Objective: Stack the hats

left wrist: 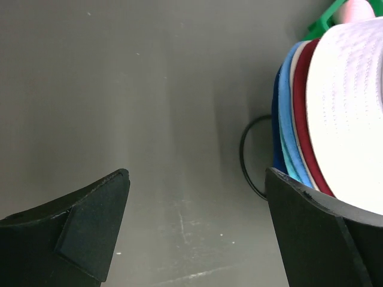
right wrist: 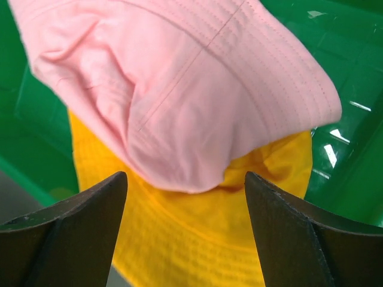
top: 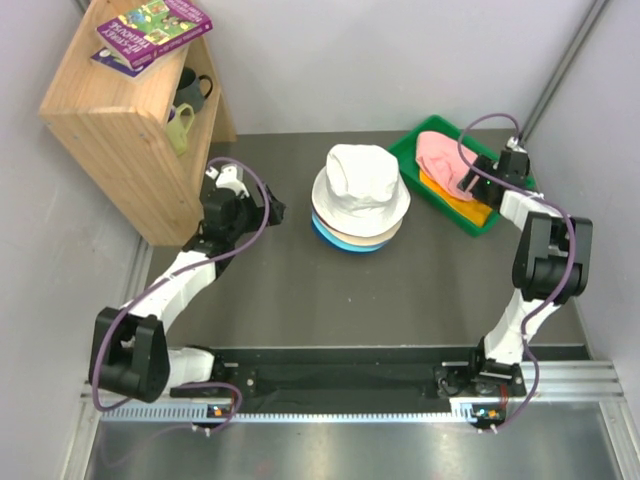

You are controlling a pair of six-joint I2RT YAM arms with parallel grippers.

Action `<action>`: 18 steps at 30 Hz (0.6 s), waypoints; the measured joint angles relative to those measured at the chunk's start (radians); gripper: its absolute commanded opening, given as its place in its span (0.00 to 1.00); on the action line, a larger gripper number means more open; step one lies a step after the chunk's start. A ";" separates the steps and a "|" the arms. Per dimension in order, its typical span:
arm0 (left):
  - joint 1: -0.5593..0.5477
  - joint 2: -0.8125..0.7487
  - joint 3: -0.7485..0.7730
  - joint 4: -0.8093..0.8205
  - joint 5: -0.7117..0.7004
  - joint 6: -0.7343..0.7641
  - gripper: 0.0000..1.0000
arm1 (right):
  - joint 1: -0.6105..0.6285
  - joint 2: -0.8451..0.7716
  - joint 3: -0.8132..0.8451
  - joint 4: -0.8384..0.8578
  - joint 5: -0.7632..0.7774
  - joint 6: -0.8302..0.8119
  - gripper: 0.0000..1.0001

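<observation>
A stack of hats stands mid-table with a white hat on top; beige and blue brims show beneath. In the left wrist view the stack's edge shows blue, teal and dark red brims under the white one. A pink hat lies on an orange-yellow hat in the green tray. My right gripper hovers open over them, the pink hat and the orange-yellow hat just ahead of its fingers. My left gripper is open, empty, left of the stack.
A wooden shelf with books and mugs stands at the back left. A black wire loop lies under the stack. Grey walls close in on both sides, and a black rail runs along the near edge.
</observation>
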 measured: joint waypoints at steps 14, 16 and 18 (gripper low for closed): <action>0.000 -0.092 -0.028 -0.009 -0.082 0.051 0.99 | -0.012 0.189 0.191 0.007 0.060 0.017 0.37; 0.000 -0.096 -0.029 -0.016 -0.084 0.051 0.99 | -0.015 0.208 0.222 0.000 0.063 0.013 0.41; 0.000 -0.107 -0.029 -0.025 -0.084 0.051 0.99 | -0.018 0.228 0.259 -0.015 0.063 0.010 0.41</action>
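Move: The pink hat lies in the green bin in front of the right hand, its middle about 9 cm ahead, 5 cm to the left and some 4 cm lower. The yellow hat under its near edge sits just below the right hand, level with it and about 3 cm left. The bin's middle is roughly 5 cm ahead and 4 cm left, 6 cm down. From the left hand the pink hat is some 22 cm ahead, 55 cm right and 12 cm lower. Forward and somewhat right, about 6 cm out, the right hand slides over the near part of the pink hat, sinking a little at the start. Its fingers, wide open at first, close to about half that gap partway through and gather the pink cloth between the tips. The left hand eases up and left about 3 cm, away from the hat stack, fingers still open. ##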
